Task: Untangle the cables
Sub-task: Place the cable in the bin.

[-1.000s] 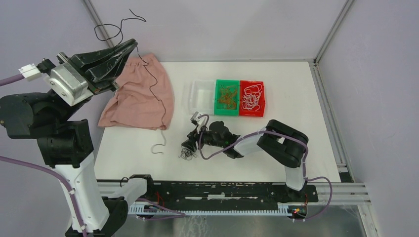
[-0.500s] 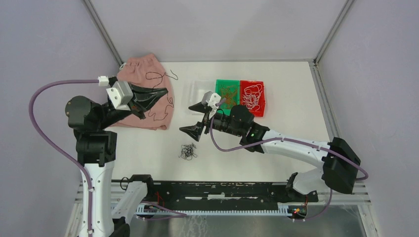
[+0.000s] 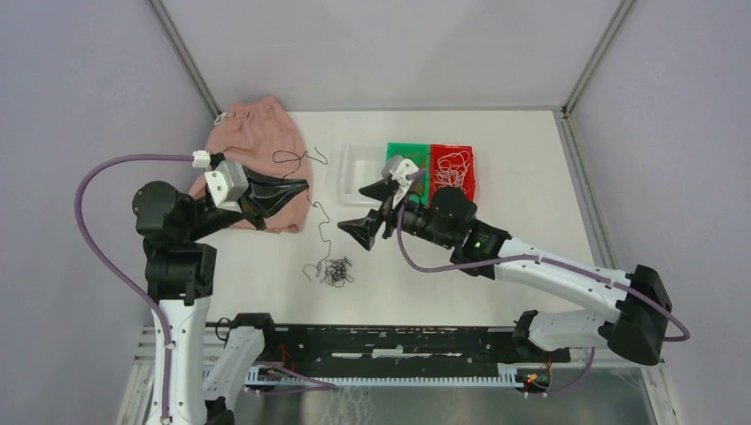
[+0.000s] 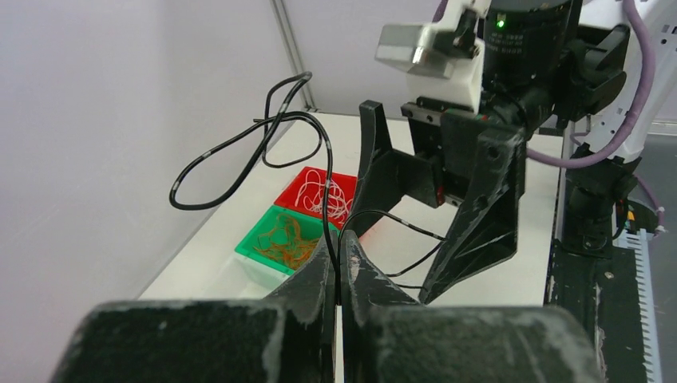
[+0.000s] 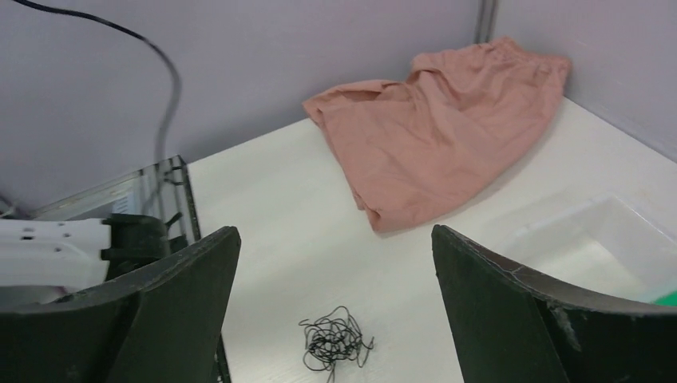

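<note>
My left gripper is shut on one long black cable, just off the cloth's right edge. The strand curls above the jaws and trails down to the table beside a small black clump of cables. In the left wrist view the cable runs between the closed tips of the left gripper. My right gripper hangs open above the table, right of the clump, with nothing between its fingers. The right wrist view shows the right gripper spread wide over the clump.
A pink cloth lies at the back left. Three bins stand in a row at the back: a clear one, a green one with orange cables, a red one with white cables. Frame rails border the table.
My left gripper came down from high up and moved right, still holding the black cable. My right gripper opened, lifted off the black clump and drew back to the right.
</note>
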Controlling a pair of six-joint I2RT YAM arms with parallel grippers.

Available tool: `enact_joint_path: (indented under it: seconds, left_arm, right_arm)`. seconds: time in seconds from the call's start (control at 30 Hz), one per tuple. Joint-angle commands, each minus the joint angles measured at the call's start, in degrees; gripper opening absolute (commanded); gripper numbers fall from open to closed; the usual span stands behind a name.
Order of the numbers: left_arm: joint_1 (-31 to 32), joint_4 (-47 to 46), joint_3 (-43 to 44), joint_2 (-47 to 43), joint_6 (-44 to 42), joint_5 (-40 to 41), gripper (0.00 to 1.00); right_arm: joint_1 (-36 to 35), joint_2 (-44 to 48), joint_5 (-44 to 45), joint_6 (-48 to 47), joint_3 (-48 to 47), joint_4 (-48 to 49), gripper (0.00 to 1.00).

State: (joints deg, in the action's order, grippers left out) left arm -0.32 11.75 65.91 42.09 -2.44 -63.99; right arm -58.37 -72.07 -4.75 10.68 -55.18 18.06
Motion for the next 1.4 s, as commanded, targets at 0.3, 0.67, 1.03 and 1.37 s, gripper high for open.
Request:
enact_joint_path:
  seconds: [0.3, 0.67, 1.03, 1.37]
  left_arm:
    - [-0.21, -0.15, -1.12, -0.43, -0.02, -2.02, 0.03]
    - [-0.28, -1.90, -1.06, -0.78, 1.94, -2.11, 0.03]
    - [-0.26, 4.55, -5.55, -4.76, -5.02, 0.41, 0.19]
    - [-0.23, 26.43, -14.09, -9.04, -34.59, 13.70, 0.68]
  right_arm:
    - [-0.23, -0.91, -20.41, 7.71, -8.91, 0.05, 0.94]
    - [-0.21, -9.72, -18.48, 13.88, -12.80, 6.49, 0.61]
    - [1.00, -6.83, 1.88, 3.53, -17.01, -6.94, 0.01]
    - [8.87, -7.61, -0.26, 10.00, -20.89, -8.69, 0.01]
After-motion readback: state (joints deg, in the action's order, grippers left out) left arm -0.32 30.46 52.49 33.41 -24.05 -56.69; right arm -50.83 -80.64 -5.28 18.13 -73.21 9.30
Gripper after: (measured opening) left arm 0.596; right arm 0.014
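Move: About 3 cm back, 6 cm left and 1 cm up from the open right hand is the stretch of black cable it will take, hanging from the shut left fingers. From the left hand that stretch is roughly 11 cm down, 2 cm back and 3 cm right. Counted from the right hand and about 30 cm below it, the black tangle lies level fore-and-aft and some 5 cm left; the clear bin is about 22 cm ahead, neither left nor right, with the green bin 13 cm right of the clear one. Drawing back about 5 cm while rising and turning counter-clockwise, the open right hand then swings left onto the hanging black cable and pinches it shut, the left hand holding its end still. With the cable it goes about 10 cm forward, also right and up, turning back clockwise; the left fingers open and that hand sinks some 11 cm. ##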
